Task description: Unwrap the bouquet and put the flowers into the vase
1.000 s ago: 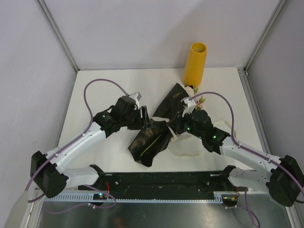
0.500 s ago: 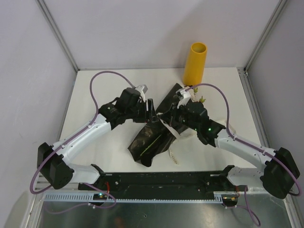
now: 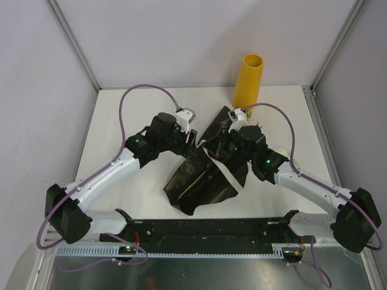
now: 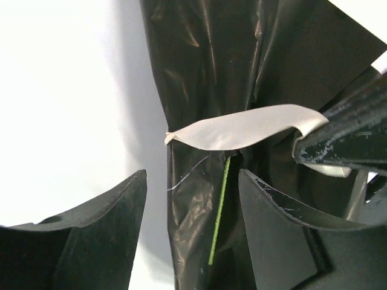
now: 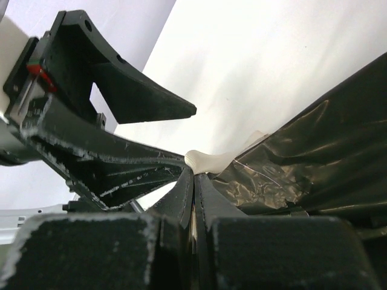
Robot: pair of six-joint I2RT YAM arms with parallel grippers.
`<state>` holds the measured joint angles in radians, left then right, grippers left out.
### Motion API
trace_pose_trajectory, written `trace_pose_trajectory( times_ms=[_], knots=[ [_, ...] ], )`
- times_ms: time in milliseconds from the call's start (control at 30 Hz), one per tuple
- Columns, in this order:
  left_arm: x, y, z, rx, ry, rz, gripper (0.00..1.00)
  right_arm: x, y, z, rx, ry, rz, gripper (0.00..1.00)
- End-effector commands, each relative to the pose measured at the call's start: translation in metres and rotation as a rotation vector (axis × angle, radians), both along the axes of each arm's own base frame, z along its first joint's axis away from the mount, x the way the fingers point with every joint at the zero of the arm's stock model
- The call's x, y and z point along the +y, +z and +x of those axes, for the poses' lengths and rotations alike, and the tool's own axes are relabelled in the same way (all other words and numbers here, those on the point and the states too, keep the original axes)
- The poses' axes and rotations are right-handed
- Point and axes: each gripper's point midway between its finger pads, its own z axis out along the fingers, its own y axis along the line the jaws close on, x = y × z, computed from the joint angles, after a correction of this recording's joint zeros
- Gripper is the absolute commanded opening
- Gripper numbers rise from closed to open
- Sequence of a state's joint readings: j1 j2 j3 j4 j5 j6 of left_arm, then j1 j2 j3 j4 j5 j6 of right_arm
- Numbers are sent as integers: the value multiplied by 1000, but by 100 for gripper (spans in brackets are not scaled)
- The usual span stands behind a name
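Observation:
The bouquet [image 3: 199, 181] lies mid-table in its glossy black wrap, narrow waist toward the back. My left gripper [image 4: 192, 181] is open and straddles that waist [image 3: 195, 141]; one thin green stem [image 4: 219, 211] shows in a fold of the wrap. A cream ribbon [image 4: 242, 130] crosses the waist. My right gripper [image 5: 194, 172] is shut on the ribbon's end [image 5: 208, 160], right beside the left fingers [image 5: 121, 96]. From above it sits at the waist [image 3: 213, 148]. My right arm hides most of the flowers. The mustard-yellow vase [image 3: 250, 81] stands upright at the back.
The wrap's wide skirt [image 3: 208, 193] spreads toward the near edge. Grey walls close in the table at the back and both sides. Both arms' purple cables [image 3: 145, 90] arch over the table.
My right gripper rose at the bouquet's waist, still shut on the ribbon. The loose cream tail on the table to the right is no longer visible. My left gripper shifted toward the back right.

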<state>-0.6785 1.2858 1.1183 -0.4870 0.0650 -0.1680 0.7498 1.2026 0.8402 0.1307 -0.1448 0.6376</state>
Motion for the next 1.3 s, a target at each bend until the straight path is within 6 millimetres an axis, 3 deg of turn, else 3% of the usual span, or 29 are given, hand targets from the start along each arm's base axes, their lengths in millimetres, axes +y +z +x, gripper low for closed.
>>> trace_pose_trajectory(
  times_ms=[0, 267, 467, 533, 600, 667, 767, 833, 1033, 1267],
  knots=[
    [-13, 32, 14, -284, -191, 4, 68, 4, 29, 4, 3, 3, 86, 0],
    [-48, 24, 27, -338, -292, -69, 67, 2, 30, 6, 37, 6, 111, 0],
    [-54, 13, 46, -392, -269, -49, 63, -4, 37, 4, 41, 0, 125, 0],
    [-53, 10, 48, -397, -269, -36, 55, -8, 40, 5, 36, -8, 126, 0],
    [-52, 10, 49, -401, -262, -30, 29, -12, 41, 4, 28, -13, 119, 1],
    [-49, 15, 52, -404, -226, -35, 9, -17, 38, 3, 31, -30, 98, 12],
    [-43, 31, 54, -410, -167, -66, 1, -31, 24, 2, 72, -88, 38, 34],
    [-39, 45, 52, -420, -134, -98, 0, -43, 16, 3, 93, -143, 3, 43],
    [-35, 78, 43, -443, -103, -186, 0, -73, -10, 25, 107, -314, -45, 46],
    [-19, 107, 53, -476, 1, -218, 0, -76, -75, 50, 226, -371, -124, 52]
  ],
)
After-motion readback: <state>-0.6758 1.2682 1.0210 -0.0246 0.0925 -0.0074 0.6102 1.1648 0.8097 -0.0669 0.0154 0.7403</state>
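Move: The cream ribbon, its raised end still pinched in my shut right fingers, runs past my left fingers about 4 cm ahead and 5 cm to the right, roughly level with them. The black wrap it crosses lies about 11 cm below my left hand, centred some 9 cm to the right and level fore-and-aft. The flower heads are some 20 cm ahead and 23 cm right of my left hand, roughly 9 cm lower. I reach my open left hand about 5 cm to the right and 4 cm forward, swinging clockwise and tipping its fingers up some 15 degrees, and pinch the ribbon beside my nearly still right fingertips. Those then open halfway, let go and draw off about 7 cm to the right, then also forward and down over the wrap, while my left hand lifts the ribbon some 6 cm. ##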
